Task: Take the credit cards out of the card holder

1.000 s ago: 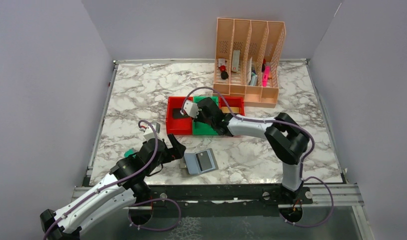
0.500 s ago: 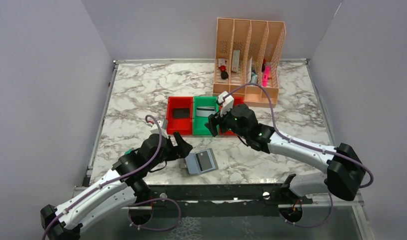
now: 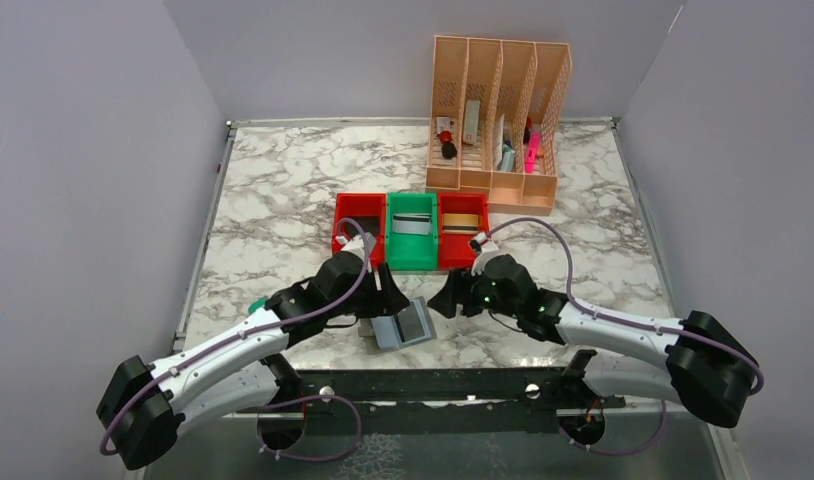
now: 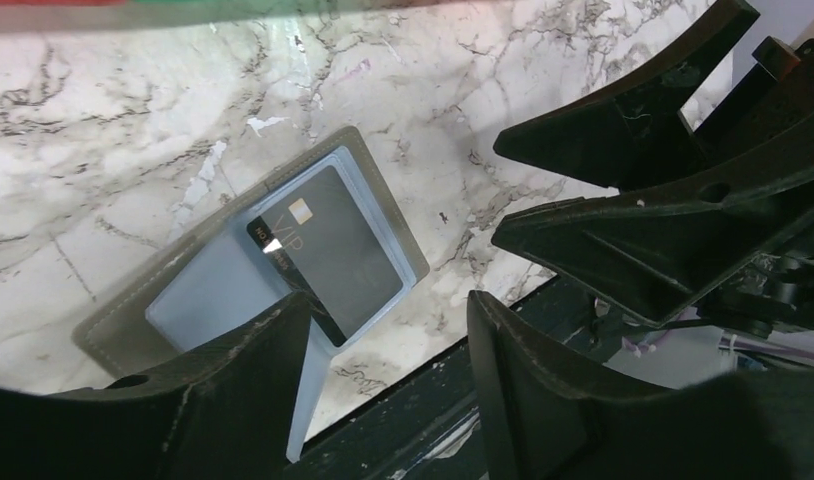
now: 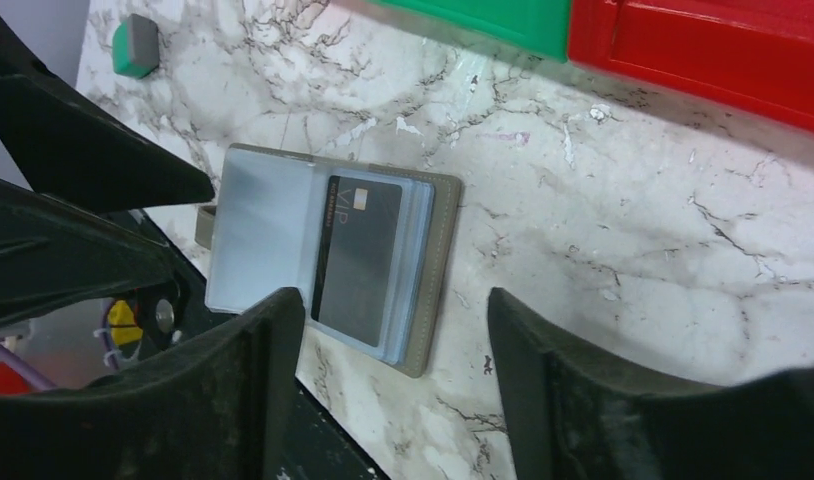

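Note:
The grey card holder (image 3: 403, 327) lies open near the table's front edge, its light blue pockets up. A black credit card (image 4: 328, 250) marked VIP sits in its right pocket, seen too in the right wrist view (image 5: 361, 255). A silver-grey card (image 3: 411, 222) lies in the green bin and a gold-tan card (image 3: 463, 222) in the right red bin. My left gripper (image 4: 388, 300) is open over the holder's near edge, both fingers clear of it. My right gripper (image 5: 393, 300) hangs open just right of the holder, nothing between its fingers.
Red, green and red bins (image 3: 411, 262) stand in a row behind the holder; my left arm covers part of the left one. A peach slotted organiser (image 3: 498, 120) stands at the back. A small teal block (image 5: 135, 45) lies left of the holder. The dark table rail (image 3: 433, 380) runs just below it.
My right arm swung from the bins down to the holder's right side, jaws opening. My left gripper moved to the right, over the holder, and its jaws narrowed.

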Tool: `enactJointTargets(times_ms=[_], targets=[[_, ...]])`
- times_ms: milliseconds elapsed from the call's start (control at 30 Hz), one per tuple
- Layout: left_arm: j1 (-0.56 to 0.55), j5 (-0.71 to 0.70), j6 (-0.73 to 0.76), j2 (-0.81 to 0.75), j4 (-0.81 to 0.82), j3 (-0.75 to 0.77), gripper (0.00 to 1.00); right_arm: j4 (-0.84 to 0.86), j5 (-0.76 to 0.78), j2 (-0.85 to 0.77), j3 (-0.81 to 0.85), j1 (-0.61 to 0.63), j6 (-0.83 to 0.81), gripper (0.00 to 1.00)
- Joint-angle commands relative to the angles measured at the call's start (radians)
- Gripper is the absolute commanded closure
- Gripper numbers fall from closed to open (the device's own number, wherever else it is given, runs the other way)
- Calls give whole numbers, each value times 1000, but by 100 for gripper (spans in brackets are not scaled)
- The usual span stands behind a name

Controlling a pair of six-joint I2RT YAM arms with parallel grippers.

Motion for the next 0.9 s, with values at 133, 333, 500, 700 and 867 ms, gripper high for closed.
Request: enactJointTargets(times_ms=[133,333,500,700,867], targets=[[-4,43,-56,78,122,-29,48,27,-77,75,27,0,200,46],[-6,41,-119,123,214,-138,53,68,-215,196,76,0,198,55],[-6,40,-115,156,229,-154,56,134,-323,288,116,-1,192,65],[-5,47,-112,181,253,-174,57,133,-361,373,161,-1,188,71],[-6,49,-104,197,253,-179,58,54,-315,414,190,0,185,72]])
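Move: The black VIP card in the open card holder lies some 3 cm right, 2 cm back and 10 cm below the left hand, and about 6 cm left, 4 cm back and 7 cm below the right hand. Directly left of the card, some 7 cm from it, is the holder's pale blue flap. The green tray's middle is roughly 22 cm ahead of the card, with the right-hand red tray about 13 cm right of the green one. The left hand drops about 7.5 cm, easing back 1 cm and tipping its fingers some 10 degrees further down as they draw partly together, towards the black card and the seam beside it. The right hand meanwhile sweeps about 6 cm left, sinking 3 cm and coming back 2.5 cm towards the same card, its fingers tipping about 20 degrees down and turning slightly counter-clockwise while narrowing to a small gap; touch on the card can't be made out for either hand. ##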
